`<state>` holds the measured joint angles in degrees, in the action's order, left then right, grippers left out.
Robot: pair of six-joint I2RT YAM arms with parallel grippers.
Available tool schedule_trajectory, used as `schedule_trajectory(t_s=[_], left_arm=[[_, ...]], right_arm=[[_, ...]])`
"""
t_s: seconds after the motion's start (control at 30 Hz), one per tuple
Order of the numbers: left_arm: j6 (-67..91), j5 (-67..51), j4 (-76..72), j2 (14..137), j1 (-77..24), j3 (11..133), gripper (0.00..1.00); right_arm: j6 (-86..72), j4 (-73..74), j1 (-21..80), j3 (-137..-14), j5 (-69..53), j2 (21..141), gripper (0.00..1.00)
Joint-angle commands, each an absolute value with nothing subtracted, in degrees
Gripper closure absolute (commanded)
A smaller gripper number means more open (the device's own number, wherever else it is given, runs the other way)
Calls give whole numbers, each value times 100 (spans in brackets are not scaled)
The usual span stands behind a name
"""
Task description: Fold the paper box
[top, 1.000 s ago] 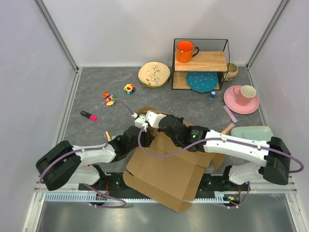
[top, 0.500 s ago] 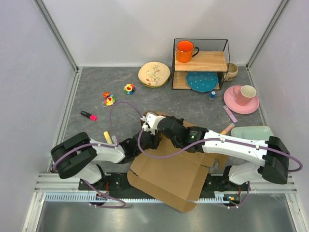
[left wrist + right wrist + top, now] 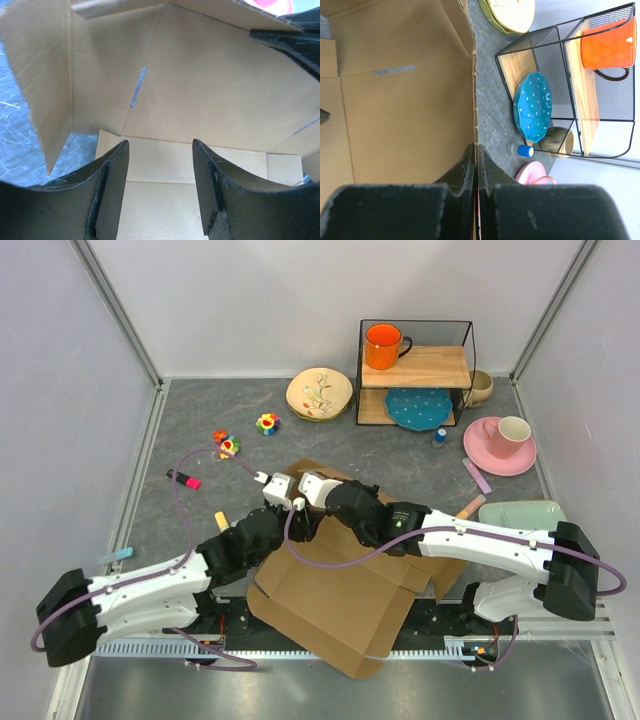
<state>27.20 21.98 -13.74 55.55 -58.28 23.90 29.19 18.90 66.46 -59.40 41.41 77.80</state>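
Note:
The paper box (image 3: 340, 600) is a brown cardboard sheet lying partly unfolded between the arms, its near corner hanging past the table's front edge. A far flap (image 3: 318, 470) stands raised. My right gripper (image 3: 477, 149) is shut on the edge of an upright cardboard wall (image 3: 410, 100), which is pinched between its fingers. In the top view the right gripper (image 3: 303, 500) sits at the box's far-left part. My left gripper (image 3: 160, 143) is open over the box's inner panel (image 3: 165, 170), with nothing between its fingers. Seen from above, the left gripper (image 3: 276, 502) is right beside the right one.
A black wire shelf (image 3: 415, 370) at the back holds an orange mug (image 3: 384, 345) and a teal plate (image 3: 418, 408). A floral plate (image 3: 319, 393), pink cup and saucer (image 3: 500, 443), green tray (image 3: 520, 512), pink highlighter (image 3: 184, 479) and small toys (image 3: 227, 445) lie around.
My left gripper's jaws have opened wide, and the left arm has stretched out to the left. The box has shifted slightly left. The right gripper keeps its pinch.

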Motion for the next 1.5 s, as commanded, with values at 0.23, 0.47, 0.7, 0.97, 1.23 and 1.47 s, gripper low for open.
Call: schedule_trajectory(t_s=[0.23, 0.47, 0.7, 0.97, 1.23, 1.47], left_arm=[[3111, 3076, -588, 3533, -5836, 2250, 48], [3040, 3007, -1045, 4376, -5494, 3250, 70], [3822, 1682, -1555, 5027, -4186, 3410, 72], [3990, 320, -2100, 5756, -3762, 3568, 73], [4254, -711, -2706, 6029, -3841, 3060, 78], [4280, -1204, -2857, 6267, -3946, 2848, 81]], right_arm=[[2821, 1477, 6680, -5827, 4254, 7629, 100], [2698, 1468, 6671, -5730, 4228, 7576, 100], [2646, 1468, 6680, -5713, 4166, 7523, 100], [2672, 1459, 6680, -5713, 4157, 7488, 100], [2724, 1476, 6680, -5774, 4201, 7585, 100], [2733, 1564, 6697, -5924, 4254, 7752, 100]])
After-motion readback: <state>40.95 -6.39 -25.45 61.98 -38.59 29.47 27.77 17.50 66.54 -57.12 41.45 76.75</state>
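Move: The box's far-left corner flap stands about 7 cm ahead of the left hand, 3 cm to its left and some 5 cm above its fingertips. The rim that the right hand already pinches is roughly 5 cm ahead of the left hand, 10 cm to its right and 6 cm higher; the decorated plates lie far beyond, about 26 cm ahead, straight out and 16 cm below. From the right hand the flap is about 13 cm to the left, 2 cm ahead and 1 cm lower. Upward first, some 10 cm, the left hand swings out to the left and then forward around the far-left flap while its fingers draw mostly together. From there it sweeps about 6 cm to the right, easing a little back and down, rolling its left side down some 20 degrees, and presses the flap inward with the nearly shut fingertips. The right hand stays put, still pinching the rim. ##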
